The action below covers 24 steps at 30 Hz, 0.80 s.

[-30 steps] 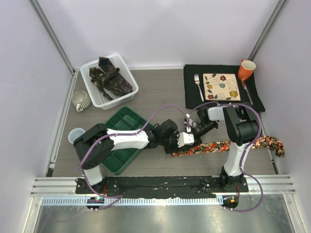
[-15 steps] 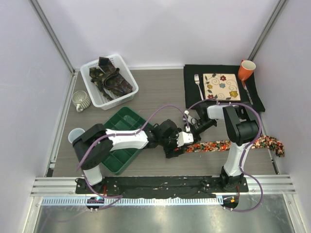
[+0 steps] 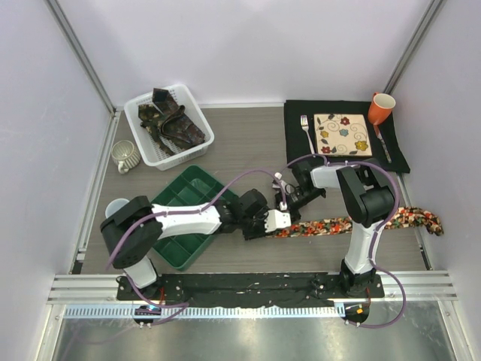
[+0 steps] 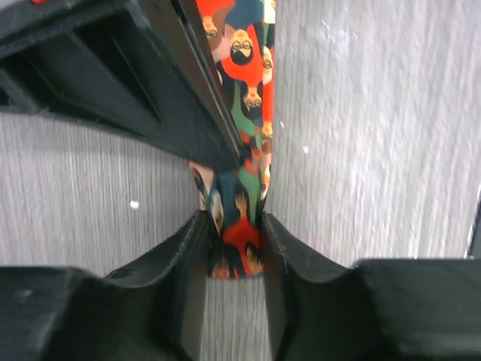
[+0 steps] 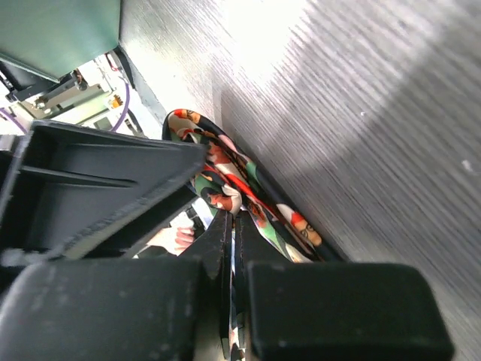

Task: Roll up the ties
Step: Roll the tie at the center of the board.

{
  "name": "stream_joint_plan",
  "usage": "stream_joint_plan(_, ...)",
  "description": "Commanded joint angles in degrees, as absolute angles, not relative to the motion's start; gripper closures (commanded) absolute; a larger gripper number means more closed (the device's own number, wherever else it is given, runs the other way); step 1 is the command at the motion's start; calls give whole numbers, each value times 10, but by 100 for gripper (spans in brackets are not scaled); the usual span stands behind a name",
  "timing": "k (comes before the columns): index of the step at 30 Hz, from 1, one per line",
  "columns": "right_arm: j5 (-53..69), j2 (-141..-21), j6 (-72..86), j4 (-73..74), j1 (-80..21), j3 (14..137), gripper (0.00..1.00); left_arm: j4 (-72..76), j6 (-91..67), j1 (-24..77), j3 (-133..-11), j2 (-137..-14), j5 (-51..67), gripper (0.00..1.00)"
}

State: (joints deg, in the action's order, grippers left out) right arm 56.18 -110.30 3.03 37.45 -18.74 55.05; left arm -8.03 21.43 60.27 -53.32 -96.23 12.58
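The red-orange floral tie (image 3: 353,224) lies stretched along the table's near right, running out to the right edge. My left gripper (image 3: 272,222) is partly open around its narrow left end; in the left wrist view the tie (image 4: 242,150) sits between both fingers (image 4: 188,248). My right gripper (image 3: 289,201) is just behind it, jaws shut with a thin fold of the tie (image 5: 248,192) caught between them. Other dark ties (image 3: 171,120) lie heaped in the white basket (image 3: 147,147) at the back left.
A green compartment tray (image 3: 184,197) lies under the left arm. A black mat (image 3: 297,150) at the back right carries a floral square plate (image 3: 343,134), a fork (image 3: 307,131) and an orange mug (image 3: 381,107). A grey mug (image 3: 125,156) stands by the basket.
Both grippers have shifted left, dragging the tie's left end with them. The left gripper is still partly open around the tie's end.
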Motion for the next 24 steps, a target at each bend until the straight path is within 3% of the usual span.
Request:
stream_joint_plan(1, 545, -1096, 30, 380, -180, 554, 99, -141, 228, 598, -513, -928, 108, 56)
stream_joint_plan(2, 543, -1096, 31, 378, -180, 551, 99, -139, 227, 598, -513, -927, 113, 47)
stream_joint_plan(6, 534, -1109, 28, 374, -183, 549, 99, -128, 215, 597, -517, -927, 114, 39)
stream_joint_plan(14, 493, -1108, 12, 397, -184, 548, 99, -35, 213, 572, -459, -888, 142, 38)
stream_joint_plan(24, 480, -1117, 14, 387, -184, 543, 99, 49, 181, 572, -471, -938, 191, 36)
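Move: The tie's near end lies right between the left fingertips, perhaps 1 cm below them; the green tray's middle is about 24 cm to this hand's left and 4 cm farther out. From the right hand, which already pinches the tie's fold, that end lies some 3 cm to its left and 1 cm below. The fork is roughly 26 cm ahead and 8 cm to the right of the right hand. The tie's end comes free of the left fingers as they open from about a third to nearly two thirds; that hand draws off to the left about 4 cm, sinking 1 cm, then turns back right some 2 cm, rising again, still open around the strip. The right hand keeps its shut pinch on the fold, lowering it about 1.5 cm and easing 1 cm to the right with a slight tilt. ##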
